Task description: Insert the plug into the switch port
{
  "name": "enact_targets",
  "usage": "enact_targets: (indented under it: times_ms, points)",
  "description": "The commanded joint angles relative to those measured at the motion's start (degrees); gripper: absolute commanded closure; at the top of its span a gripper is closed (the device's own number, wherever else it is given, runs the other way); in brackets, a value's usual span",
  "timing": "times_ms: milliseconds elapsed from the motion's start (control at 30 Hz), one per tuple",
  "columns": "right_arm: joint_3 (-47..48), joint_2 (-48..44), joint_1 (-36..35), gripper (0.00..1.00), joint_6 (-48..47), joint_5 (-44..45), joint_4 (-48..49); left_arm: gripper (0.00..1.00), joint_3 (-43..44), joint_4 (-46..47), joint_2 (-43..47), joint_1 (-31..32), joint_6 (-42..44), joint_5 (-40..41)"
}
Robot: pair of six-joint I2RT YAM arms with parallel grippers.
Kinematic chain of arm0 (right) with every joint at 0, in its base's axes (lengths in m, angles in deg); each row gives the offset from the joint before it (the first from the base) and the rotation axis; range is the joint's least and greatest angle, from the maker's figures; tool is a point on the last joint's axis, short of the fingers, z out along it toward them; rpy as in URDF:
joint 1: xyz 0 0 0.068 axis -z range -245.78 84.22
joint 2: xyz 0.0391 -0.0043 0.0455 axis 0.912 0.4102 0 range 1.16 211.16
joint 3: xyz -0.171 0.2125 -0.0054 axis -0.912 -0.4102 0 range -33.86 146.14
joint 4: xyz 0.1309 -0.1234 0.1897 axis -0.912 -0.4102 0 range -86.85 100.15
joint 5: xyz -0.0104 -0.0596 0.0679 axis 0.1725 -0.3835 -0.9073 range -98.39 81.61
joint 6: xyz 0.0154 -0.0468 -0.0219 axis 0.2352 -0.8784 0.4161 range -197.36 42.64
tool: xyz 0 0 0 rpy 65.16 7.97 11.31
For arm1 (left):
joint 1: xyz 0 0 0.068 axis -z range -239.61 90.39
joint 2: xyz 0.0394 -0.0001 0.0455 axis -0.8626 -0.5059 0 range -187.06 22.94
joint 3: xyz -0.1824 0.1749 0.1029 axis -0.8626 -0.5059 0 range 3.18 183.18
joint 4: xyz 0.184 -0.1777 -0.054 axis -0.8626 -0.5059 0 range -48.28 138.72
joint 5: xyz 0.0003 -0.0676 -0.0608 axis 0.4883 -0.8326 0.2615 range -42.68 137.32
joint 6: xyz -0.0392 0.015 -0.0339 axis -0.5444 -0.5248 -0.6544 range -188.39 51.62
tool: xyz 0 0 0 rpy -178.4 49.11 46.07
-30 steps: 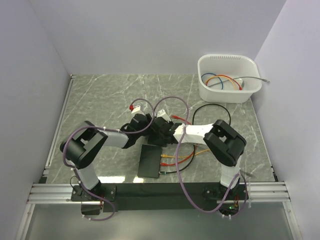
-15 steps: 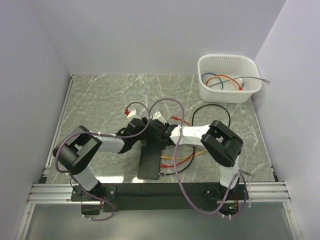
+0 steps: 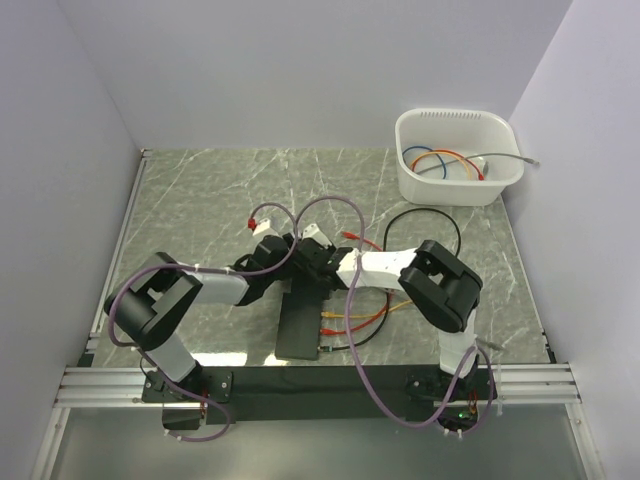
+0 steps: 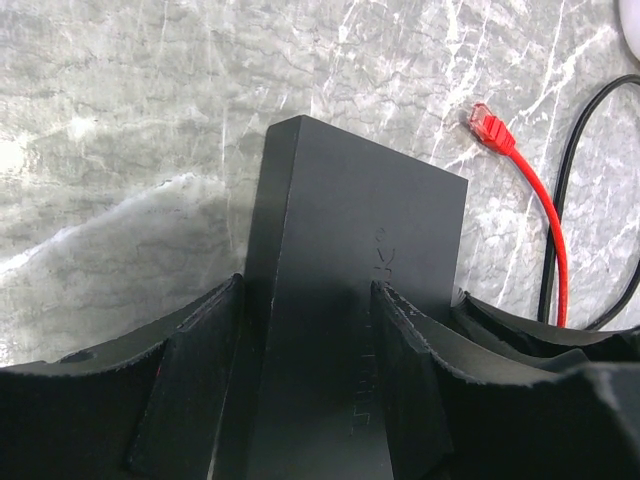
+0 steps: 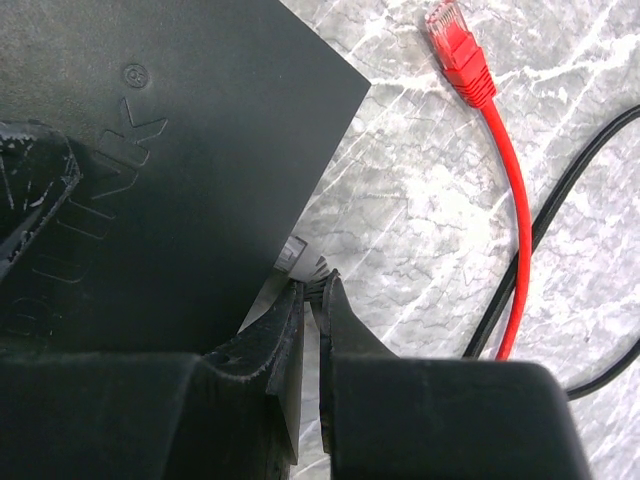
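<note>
The black switch (image 3: 300, 325) lies flat near the table's front, with orange and yellow cables (image 3: 350, 316) plugged into its right side. Over its far end, my left gripper (image 4: 307, 285) (image 3: 288, 262) stands open. One finger runs along the switch's (image 4: 340, 230) left side and the other lies over its top face. My right gripper (image 5: 312, 282) (image 3: 318, 266) is shut on the ribbed boot of a pale plug (image 5: 292, 252). The plug's clear tip sits against the switch's (image 5: 170, 130) right edge. Whether the tip is inside a port is hidden.
A loose red cable with its plug (image 3: 352, 235) (image 4: 487, 120) (image 5: 455, 40) and a black cable loop (image 3: 430, 215) lie just beyond the grippers. A white bin (image 3: 455, 190) holding several cables stands at the back right. Walls close in on both sides.
Both grippers have shifted a little to the left and settled over the switch's far end. The left arm's elbow has swung left. The switch has not moved.
</note>
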Motion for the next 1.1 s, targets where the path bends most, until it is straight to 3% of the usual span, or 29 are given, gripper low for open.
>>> enact_targets:
  times_ms: [0,333,733,967,1067]
  points:
    - [4.3,3.4,-3.5,1.0,3.9,-13.3,10.7,0.38,-3.8,-19.0,-5.6,1.1,-0.8,-7.8]
    - [6.8,5.1,-4.4,1.0,3.9,-13.2,10.0,0.38,-6.8,-19.0,-1.8,-2.4,0.9,-8.1]
    - [7.5,6.0,-4.5,0.99,3.3,-10.5,8.2,0.39,-8.4,-15.3,-3.4,-2.4,1.1,-10.4]
    - [5.8,4.2,-4.3,0.61,3.2,-7.1,8.0,0.39,-7.4,-17.1,-1.9,-2.4,1.5,-10.0]
    - [5.4,2.9,-4.2,0.53,3.2,-5.9,7.6,0.38,-6.6,-18.2,-1.2,-2.5,1.5,-9.0]
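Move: The gray plug is still pinched in the right fingers, its nose at the switch port about 1 cm to the left of the right hand and level with it; the port lies some 4 cm to the right of the left hand, whose fingers hold the switch, its middle about 2 cm to their right and 1 cm back. From the right hand, the loose red plug lies on the table about 6 cm ahead, 4 cm right and 3 cm lower; the other black box lies roughly 14 cm back, 6 cm left and 3 cm lower. Shifting left together by nearly 3 cm, the two hands carry the switch and the gray plug at its port along as one, the left keeping its hold throughout. Both then pause, and the right fingers open to a little under half, letting go of the plug while rising barely half a centimetre beside the port. ##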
